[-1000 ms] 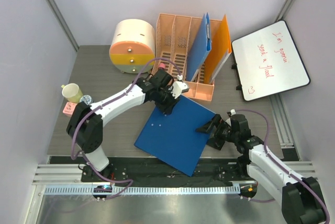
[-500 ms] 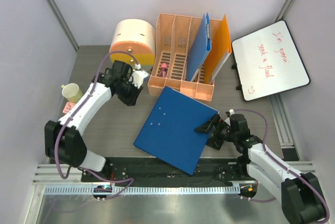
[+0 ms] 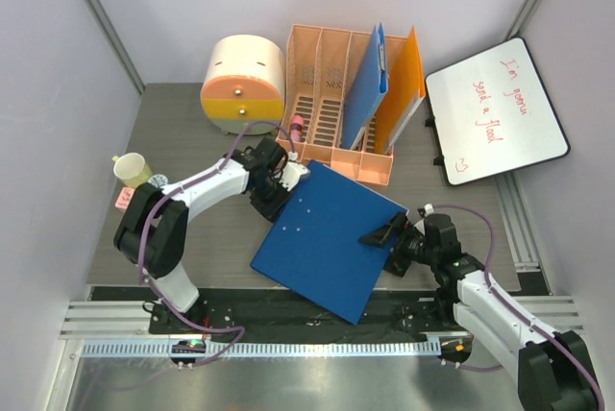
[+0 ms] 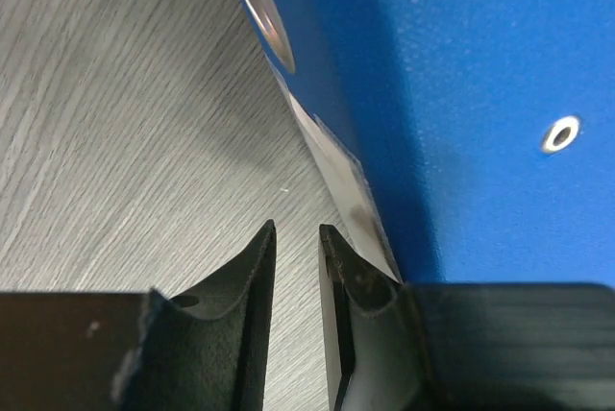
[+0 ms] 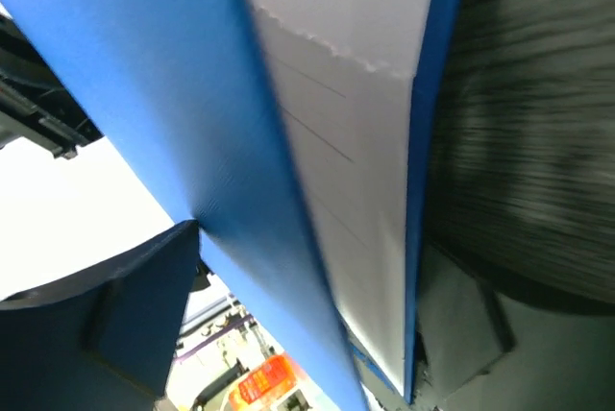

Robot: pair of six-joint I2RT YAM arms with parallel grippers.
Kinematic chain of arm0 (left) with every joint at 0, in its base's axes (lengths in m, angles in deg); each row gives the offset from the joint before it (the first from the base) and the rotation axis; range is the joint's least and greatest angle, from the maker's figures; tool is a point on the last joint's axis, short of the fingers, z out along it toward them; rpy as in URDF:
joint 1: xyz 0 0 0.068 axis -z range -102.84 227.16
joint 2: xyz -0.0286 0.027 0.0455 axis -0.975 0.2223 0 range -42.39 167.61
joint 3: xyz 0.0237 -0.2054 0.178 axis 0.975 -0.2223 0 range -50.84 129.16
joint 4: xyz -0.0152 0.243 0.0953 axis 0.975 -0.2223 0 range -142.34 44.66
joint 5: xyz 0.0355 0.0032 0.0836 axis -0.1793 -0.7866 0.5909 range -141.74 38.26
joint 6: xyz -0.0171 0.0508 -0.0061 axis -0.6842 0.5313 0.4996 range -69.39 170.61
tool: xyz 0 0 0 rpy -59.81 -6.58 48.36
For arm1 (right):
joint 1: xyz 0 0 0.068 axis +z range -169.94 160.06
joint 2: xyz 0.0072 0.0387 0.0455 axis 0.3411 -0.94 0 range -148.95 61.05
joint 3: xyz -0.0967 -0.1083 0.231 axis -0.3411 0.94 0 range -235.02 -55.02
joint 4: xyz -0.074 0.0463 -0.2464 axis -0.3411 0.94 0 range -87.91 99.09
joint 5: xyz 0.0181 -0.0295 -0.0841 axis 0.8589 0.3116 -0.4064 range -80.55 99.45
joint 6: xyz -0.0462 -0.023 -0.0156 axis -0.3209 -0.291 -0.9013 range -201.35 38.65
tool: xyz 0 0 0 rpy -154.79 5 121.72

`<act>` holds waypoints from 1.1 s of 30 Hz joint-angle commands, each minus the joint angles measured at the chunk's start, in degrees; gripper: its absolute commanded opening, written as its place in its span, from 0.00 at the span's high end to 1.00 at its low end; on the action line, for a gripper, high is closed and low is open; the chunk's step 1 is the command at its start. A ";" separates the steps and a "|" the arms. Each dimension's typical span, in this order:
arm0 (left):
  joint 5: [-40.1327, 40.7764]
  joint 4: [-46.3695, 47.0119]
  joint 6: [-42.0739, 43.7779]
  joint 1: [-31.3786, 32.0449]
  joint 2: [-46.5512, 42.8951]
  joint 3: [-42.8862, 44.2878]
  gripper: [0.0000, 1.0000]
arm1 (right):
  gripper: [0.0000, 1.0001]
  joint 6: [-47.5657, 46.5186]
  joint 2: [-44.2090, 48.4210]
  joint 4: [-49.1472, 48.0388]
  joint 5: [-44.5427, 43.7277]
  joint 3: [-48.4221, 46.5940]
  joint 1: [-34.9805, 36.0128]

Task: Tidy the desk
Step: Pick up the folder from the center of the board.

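Note:
A blue binder (image 3: 322, 238) lies slanted in the middle of the dark grey desk (image 3: 192, 132). My left gripper (image 3: 280, 192) is low at the binder's upper left edge. In the left wrist view its jaws (image 4: 296, 229) stand a narrow gap apart over bare desk with nothing between them, and the right finger (image 4: 360, 286) rests against the binder's spine (image 4: 480, 65). My right gripper (image 3: 392, 243) straddles the binder's right edge, jaws wide. In the right wrist view the fingers stand on either side of the thick binder (image 5: 279, 190).
A peach file rack (image 3: 327, 51) at the back holds a blue folder (image 3: 365, 94) and an orange folder (image 3: 404, 84). A yellow and orange round drawer unit (image 3: 243, 84) stands left of it. A whiteboard (image 3: 495, 108) lies at right, a yellow cup (image 3: 133, 171) at left.
My left arm swung left toward the drawer unit, then came back to the binder's upper left edge. The binder slid slightly right. The right jaws closed a little on its edge.

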 commanded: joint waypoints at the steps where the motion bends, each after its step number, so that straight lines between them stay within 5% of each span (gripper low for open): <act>1: -3.06 1.61 -2.07 1.63 -2.94 1.37 0.75 | 0.26 3.23 4.08 4.94 -2.29 3.72 0.50; 3: -3.33 1.52 -2.34 2.16 -3.74 1.10 0.75 | 0.38 4.20 7.15 5.21 -1.68 3.28 0.50; 7: -4.29 1.43 -3.13 3.92 -5.49 0.49 0.75 | 0.81 6.14 11.82 5.91 -1.15 1.44 0.50; 12: -5.35 1.43 -3.57 6.81 -6.20 0.57 0.75 | 0.99 7.20 14.64 6.35 -0.36 -0.84 0.76; 20: -7.99 -1.54 -1.99 8.84 -8.92 2.85 0.75 | 0.99 6.07 18.51 10.19 0.70 -10.41 0.85; 26: -10.80 -9.72 0.64 -1.32 -16.65 19.27 0.75 | 0.99 -3.52 17.54 21.89 3.68 -24.83 0.85; 33: -9.74 -0.87 -1.53 -4.35 -14.39 25.27 0.73 | 0.99 -3.97 19.21 30.78 8.77 -31.43 0.85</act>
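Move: The folder's middle lies about 13 cm to the right hand's left and 3 cm ahead, level with its wide-open fingers, which already straddle the folder's right edge. From the left hand, low beside the spine, the folder's middle is some 16 cm to the right and 5 cm back. Also from the left hand, the file rack stands roughly 26 cm ahead and 18 cm right, the drawer box about 28 cm ahead and 5 cm left. The right hand shuts its wide-open fingers on the folder's right edge, pinching the covers together, and lifts that edge straight up about 16 cm, the fingertips tipping upward some 15 degrees. The left hand stays beside the spine at first, creeping up and slightly forward with its fingers nearly closed, then comes away fast, up about 26 cm in all and 5 cm forward towards the drawer box and rack, its wrist tilting the fingertips forward. ##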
